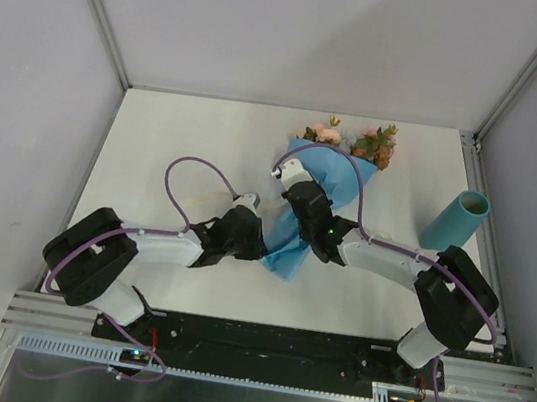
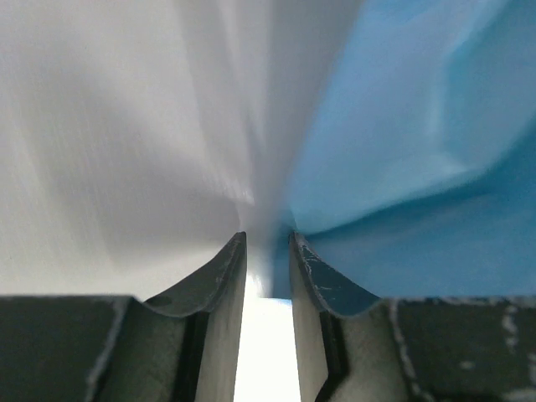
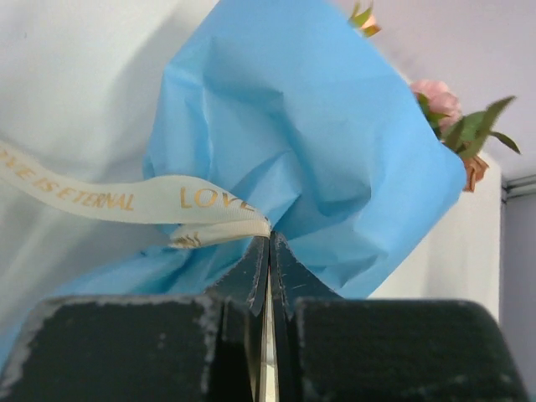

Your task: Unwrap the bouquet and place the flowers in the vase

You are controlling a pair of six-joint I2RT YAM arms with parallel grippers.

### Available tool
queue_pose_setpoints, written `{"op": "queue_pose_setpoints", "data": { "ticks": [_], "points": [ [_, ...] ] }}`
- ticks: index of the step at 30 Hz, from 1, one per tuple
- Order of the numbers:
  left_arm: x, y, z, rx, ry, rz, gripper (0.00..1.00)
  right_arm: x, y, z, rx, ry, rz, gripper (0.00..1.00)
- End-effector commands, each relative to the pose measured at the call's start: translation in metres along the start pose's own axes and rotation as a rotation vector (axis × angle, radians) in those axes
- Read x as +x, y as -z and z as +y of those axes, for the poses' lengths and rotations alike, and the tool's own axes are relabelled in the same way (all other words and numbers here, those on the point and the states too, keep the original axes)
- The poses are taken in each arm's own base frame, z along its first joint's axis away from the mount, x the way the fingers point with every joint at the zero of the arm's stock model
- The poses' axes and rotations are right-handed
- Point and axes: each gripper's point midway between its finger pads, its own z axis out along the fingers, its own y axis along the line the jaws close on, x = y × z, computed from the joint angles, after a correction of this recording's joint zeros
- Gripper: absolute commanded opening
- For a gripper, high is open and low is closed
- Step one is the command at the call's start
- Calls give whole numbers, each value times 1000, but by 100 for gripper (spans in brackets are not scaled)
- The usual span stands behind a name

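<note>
The bouquet [image 1: 329, 185] lies on the white table, wrapped in blue paper [image 3: 310, 126], with pink and orange flowers [image 1: 349, 137] at its far end and its tip pointing at the arms. My right gripper [image 3: 269, 237] is over the wrap's middle, shut, with the end of the cream ribbon [image 3: 126, 197] pinched at its fingertips. My left gripper [image 2: 268, 240] is at the bouquet's lower left edge. Its jaws stand narrowly apart, and pale and blue paper [image 2: 419, 126] folds run into the gap. The teal vase [image 1: 456, 221] stands upright at the right, apart from both grippers.
Grey walls close in the table on three sides. A metal rail [image 1: 267, 347] runs along the near edge by the arm bases. The right arm's elbow [image 1: 457, 290] sits just in front of the vase. A purple cable [image 1: 187, 174] loops above the left arm.
</note>
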Motion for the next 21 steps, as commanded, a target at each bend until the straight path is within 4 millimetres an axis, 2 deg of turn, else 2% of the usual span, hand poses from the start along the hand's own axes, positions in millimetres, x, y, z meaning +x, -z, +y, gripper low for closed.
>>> {"op": "queue_pose_setpoints", "data": {
  "ticks": [1,6,21],
  "points": [
    [3,-2,1,-36,-4,5,32,-62,19,-49,145,-141,-183,2],
    [3,-2,0,-41,-5,4,32,-71,26,-55,130,-171,-212,2],
    [5,-4,-5,-47,-15,4,31,-81,38,-76,125,-234,-248,2]
  ]
}}
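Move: The right fingers already pinch the ribbon tied round the bouquet, whose middle lies about 5 cm ahead, 5 cm right and 7 cm below them. The flower heads are some 15 cm ahead and 8 cm right, around 9 cm lower. The vase stands roughly 30 cm to the right and 3 cm back, its middle about 5 cm lower. From the left hand, the bouquet's middle is about 17 cm ahead, 10 cm right and 6 cm higher. Upward, quick at first and then slower, the right hand rises about 8 cm away from the table, keeping its shut pinch on the ribbon and pulling the bouquet up by it. Its fingertips tip up and its left side rises, each by some 10 degrees. The left hand stays low, part-open, with the paper's tail drawing clear of its fingers. ##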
